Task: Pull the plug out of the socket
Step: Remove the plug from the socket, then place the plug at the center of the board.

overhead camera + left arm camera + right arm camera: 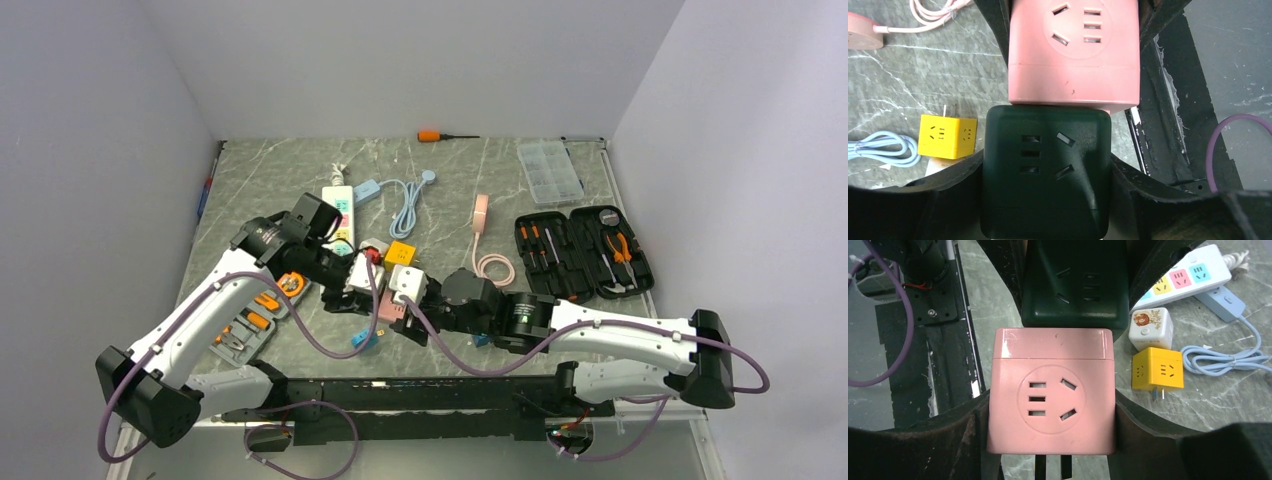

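Observation:
My left gripper is shut on a dark green cube adapter, its fingers pressing both sides. My right gripper is shut on a pink cube adapter, whose two dark prongs point back toward its wrist. The two cubes are pressed face to face above the table's front middle, with the pink one showing in the top view. A long white power strip with pastel outlets lies behind them. Its outlets in view hold no plug, and my left arm hides the rest.
A yellow cube adapter and a white cube with a sticker lie near the strip. A light-blue strip with a coiled cord is close by. At the right are an open tool case, a clear box and a pink cable. A tool tray sits at the left.

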`<state>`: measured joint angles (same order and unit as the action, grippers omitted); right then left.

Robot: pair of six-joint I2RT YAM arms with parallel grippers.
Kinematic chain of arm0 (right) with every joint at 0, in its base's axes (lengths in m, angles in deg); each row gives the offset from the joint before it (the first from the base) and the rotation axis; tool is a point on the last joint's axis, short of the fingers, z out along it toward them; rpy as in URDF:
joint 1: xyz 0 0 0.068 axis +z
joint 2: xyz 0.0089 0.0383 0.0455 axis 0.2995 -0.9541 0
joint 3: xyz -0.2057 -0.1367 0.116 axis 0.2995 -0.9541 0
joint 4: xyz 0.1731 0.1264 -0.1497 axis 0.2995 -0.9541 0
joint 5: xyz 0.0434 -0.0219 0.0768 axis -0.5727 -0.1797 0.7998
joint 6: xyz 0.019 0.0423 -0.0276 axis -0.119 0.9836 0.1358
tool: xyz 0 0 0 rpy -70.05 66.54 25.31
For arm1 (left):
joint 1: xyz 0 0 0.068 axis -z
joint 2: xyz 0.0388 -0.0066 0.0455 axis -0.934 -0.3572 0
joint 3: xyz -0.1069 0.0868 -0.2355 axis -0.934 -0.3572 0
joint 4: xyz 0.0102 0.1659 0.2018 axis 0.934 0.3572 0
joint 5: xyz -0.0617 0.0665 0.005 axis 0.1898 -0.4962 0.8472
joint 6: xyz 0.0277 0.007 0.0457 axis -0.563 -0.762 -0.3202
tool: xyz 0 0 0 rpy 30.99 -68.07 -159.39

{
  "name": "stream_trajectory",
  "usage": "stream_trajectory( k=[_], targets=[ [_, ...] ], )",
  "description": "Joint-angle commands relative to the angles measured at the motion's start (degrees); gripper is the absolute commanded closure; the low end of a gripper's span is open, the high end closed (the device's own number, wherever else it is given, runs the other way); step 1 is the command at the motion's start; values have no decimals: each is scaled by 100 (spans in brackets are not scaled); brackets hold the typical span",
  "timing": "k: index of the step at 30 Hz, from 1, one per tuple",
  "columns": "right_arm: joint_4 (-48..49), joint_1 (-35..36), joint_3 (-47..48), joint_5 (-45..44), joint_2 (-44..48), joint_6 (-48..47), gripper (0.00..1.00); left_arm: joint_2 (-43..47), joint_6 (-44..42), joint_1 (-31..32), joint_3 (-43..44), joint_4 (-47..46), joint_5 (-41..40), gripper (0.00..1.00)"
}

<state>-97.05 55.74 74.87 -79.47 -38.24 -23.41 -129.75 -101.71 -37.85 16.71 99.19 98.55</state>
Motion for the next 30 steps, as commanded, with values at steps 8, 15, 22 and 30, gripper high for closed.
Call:
stream_trajectory(
  k=[8, 15, 22, 30],
  targets=[
    [-1246, 44, -337, -565, 1052, 465, 100, -293, -495, -997, 855, 992, -1567, 100],
    [-1105, 45, -567, -1223, 1142, 640, 100, -273, -194, -1121, 665, 619, -1365, 100],
    [-371, -989, -715, -1673, 631, 1542, 100, -428, 1010, -963, 402, -354, -601, 100],
    [95, -2002, -786, -1524, -245, 2417, 100, -712, 2183, 319, -385, -1769, -1672, 100]
  ],
)
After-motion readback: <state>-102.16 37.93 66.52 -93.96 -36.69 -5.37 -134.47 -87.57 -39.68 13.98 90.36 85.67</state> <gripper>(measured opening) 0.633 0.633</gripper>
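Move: The left hand holds the dark green plug, whose prongs sit in the pink socket about 5 cm to its right and 2 cm lower; from the right hand, which grips that socket, the green plug is some 5 cm left and 1 cm ahead, slightly higher. The yellow cube stands about 11 cm ahead and 6 cm right of the left hand, 17 cm down, the white cube 12 cm ahead and 1 cm right, same depth. Keeping their grips, both hands tug the joined pieces apart with a quick jerk: the left hand goes about 7 cm left and 5 cm forward, drawing the green plug's prongs out of the pink socket, while the right hand pulls it some 6 cm right and sinks. Then the left hand eases back rightward and sinks about 4 cm, and the right hand swings forward some 10 cm, farther right and down, turning clockwise about 40 degrees with the pink socket still pinched. ##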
